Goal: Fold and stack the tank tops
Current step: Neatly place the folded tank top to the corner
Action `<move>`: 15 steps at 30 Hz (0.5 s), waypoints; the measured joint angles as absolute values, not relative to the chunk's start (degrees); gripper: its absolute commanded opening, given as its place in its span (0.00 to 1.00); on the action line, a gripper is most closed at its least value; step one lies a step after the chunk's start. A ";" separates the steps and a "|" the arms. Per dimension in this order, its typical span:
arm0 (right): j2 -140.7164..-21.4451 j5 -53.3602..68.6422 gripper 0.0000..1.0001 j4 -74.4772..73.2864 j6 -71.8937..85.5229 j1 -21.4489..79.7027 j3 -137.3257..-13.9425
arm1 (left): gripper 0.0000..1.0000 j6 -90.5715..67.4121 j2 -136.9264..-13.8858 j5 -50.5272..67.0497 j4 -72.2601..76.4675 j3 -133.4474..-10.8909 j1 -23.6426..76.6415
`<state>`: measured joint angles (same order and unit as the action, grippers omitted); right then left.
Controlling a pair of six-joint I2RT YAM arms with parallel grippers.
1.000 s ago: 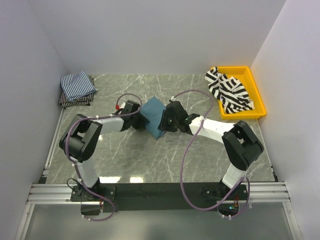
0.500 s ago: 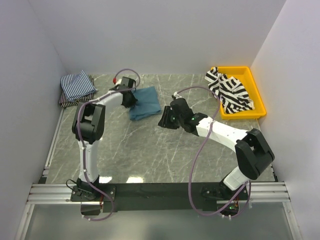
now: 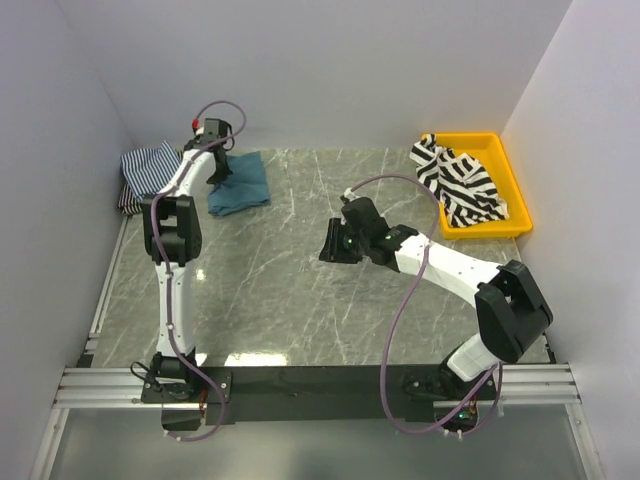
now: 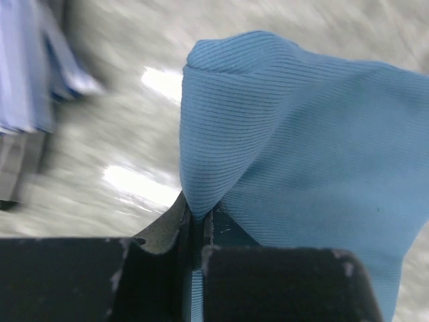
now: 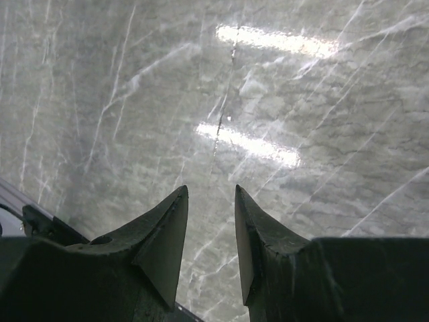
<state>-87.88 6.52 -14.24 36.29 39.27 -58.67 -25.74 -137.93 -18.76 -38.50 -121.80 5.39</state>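
Observation:
The folded teal-blue tank top hangs at the back left, pinched at its left edge by my left gripper, which is shut on it. In the left wrist view the ribbed blue cloth fills the right part of the frame and runs down between the closed jaws of the left gripper. Folded finely striped tank tops lie stacked by the left wall, just left of the teal one. The black-and-white striped tank top lies crumpled in the yellow tray. My right gripper hovers open over bare marble.
White walls close in the table on the left, back and right. The arm bases and a metal rail run along the near edge. Purple cables loop off both arms.
My left arm has carried the teal tank top from mid-table to the back left, beside the striped stack. The right gripper stayed near the middle and rose slightly.

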 measured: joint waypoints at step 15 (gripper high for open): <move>-89.67 11.42 0.40 -14.61 34.65 39.38 -61.21 | 0.01 -18.70 -138.61 -21.21 -42.13 -132.94 -3.70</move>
<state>-89.67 11.42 -14.61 34.65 39.38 -61.21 -18.70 -138.61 -21.21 -42.13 -132.94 -3.70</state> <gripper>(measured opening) 0.404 0.079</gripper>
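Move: The stack of striped tank tops in the far-left corner lies about 18 cm to the left hand's left, some 4 cm farther out and 4 cm below it. The folded teal tank top is already pinched between the left fingers, with most of its cloth to their right; its middle is some 7 cm to the right, about 2 cm ahead and 3 cm below. From the idle right hand the stack is roughly 32 cm ahead, 55 cm to the left and 9 cm lower. The folded teal tank top, still pinched at its left part by the shut left fingers, is carried quickly leftward about 10 cm towards the striped stack while the hand climbs some 6 cm, slowing towards the end. The wrist hardly turns, and the grip is kept. ##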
